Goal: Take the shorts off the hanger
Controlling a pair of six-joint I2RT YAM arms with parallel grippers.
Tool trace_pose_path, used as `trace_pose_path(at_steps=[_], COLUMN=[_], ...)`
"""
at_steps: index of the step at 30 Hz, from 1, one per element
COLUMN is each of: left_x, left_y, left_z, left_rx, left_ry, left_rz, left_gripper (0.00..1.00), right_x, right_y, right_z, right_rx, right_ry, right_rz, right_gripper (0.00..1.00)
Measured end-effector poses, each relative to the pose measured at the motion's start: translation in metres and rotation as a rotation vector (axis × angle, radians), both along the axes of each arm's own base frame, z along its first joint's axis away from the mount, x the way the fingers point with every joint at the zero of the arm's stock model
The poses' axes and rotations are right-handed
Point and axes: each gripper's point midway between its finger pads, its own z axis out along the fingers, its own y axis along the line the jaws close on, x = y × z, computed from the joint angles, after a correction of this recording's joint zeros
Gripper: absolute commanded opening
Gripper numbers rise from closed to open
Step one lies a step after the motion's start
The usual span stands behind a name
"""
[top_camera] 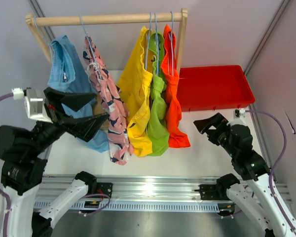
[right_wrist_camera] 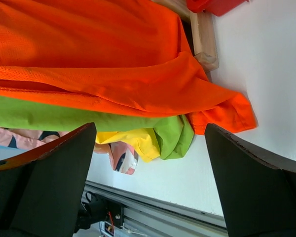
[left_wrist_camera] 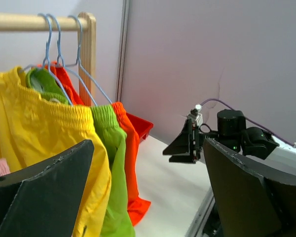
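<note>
Five pairs of shorts hang on wire hangers from a wooden rail (top_camera: 103,19): light blue (top_camera: 64,69), pink with navy print (top_camera: 108,106), yellow (top_camera: 135,94), lime green (top_camera: 157,113) and orange (top_camera: 173,103). My left gripper (top_camera: 86,114) is open and empty, raised in front of the blue and pink shorts, its jaws facing right. My right gripper (top_camera: 207,123) is open and empty, just right of the orange shorts' hem. The left wrist view shows yellow (left_wrist_camera: 34,128), green (left_wrist_camera: 111,163) and orange (left_wrist_camera: 130,163) shorts. The right wrist view shows orange fabric (right_wrist_camera: 103,54) close ahead.
A red bin (top_camera: 214,88) sits on the white table behind my right arm. The rack's right wooden post (top_camera: 181,39) stands beside the orange shorts. A metal rail (top_camera: 148,190) runs along the near table edge.
</note>
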Motion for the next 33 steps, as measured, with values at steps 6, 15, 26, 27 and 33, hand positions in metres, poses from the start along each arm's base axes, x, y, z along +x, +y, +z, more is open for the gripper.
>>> trace_pose_path(at_steps=[6,15,26,27,33], left_x=[0.013,0.078,0.146,0.155,0.205], left_y=[-0.033,-0.075,-0.208,-0.217,-0.242], left_z=[0.017,0.018,0.06,0.051,-0.03], left_rx=[-0.006,-0.16,0.051,0.079,0.263], left_ry=[-0.07,0.071,0.114,0.131,0.257], left_rz=[-0.18,-0.268,0.085,0.119,0.31], left_gripper=[0.99,0.99,0.99,0.99,0.99], right_x=[0.015,0.03,0.007,0.006,-0.002], right_y=[0.018,0.005,-0.027,-0.03,-0.046], right_z=[0.016,0.033,0.101,0.097,0.071], right_rx=[0.085,0.2,-0.003,-0.019,-0.095], right_ry=[-0.13,-0.22,-0.304,-0.291,-0.198], right_rz=[0.065,0.059,-0.067,-0.082,-0.134], right_gripper=[0.99,0.99,1.0,1.0,1.0])
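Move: From my left hand, the orange shorts' waistband is about 22 cm ahead, 20 cm to the right and some 11 cm below. The green shorts' waistband lies about 5 cm to the left of it and the yellow one 10 cm to its left, both level with it ahead. The red bin lies 36 cm ahead of that hand, 38 cm right and 47 cm down. From my right hand, the orange waistband is roughly 12 cm ahead, 7 cm left and 16 cm above. I sweep my open left hand rightward and forward past the yellow and green shorts towards the orange waistband, about 24 cm right and 20 cm forward, rising a little before sinking some 9 cm. The fingers first swing clockwise, then back counter-clockwise, ending tipped about 15 degrees lower. My right hand, also open, rises 10 cm, sinks about 3 cm and eases right, its fingers tipping up. ##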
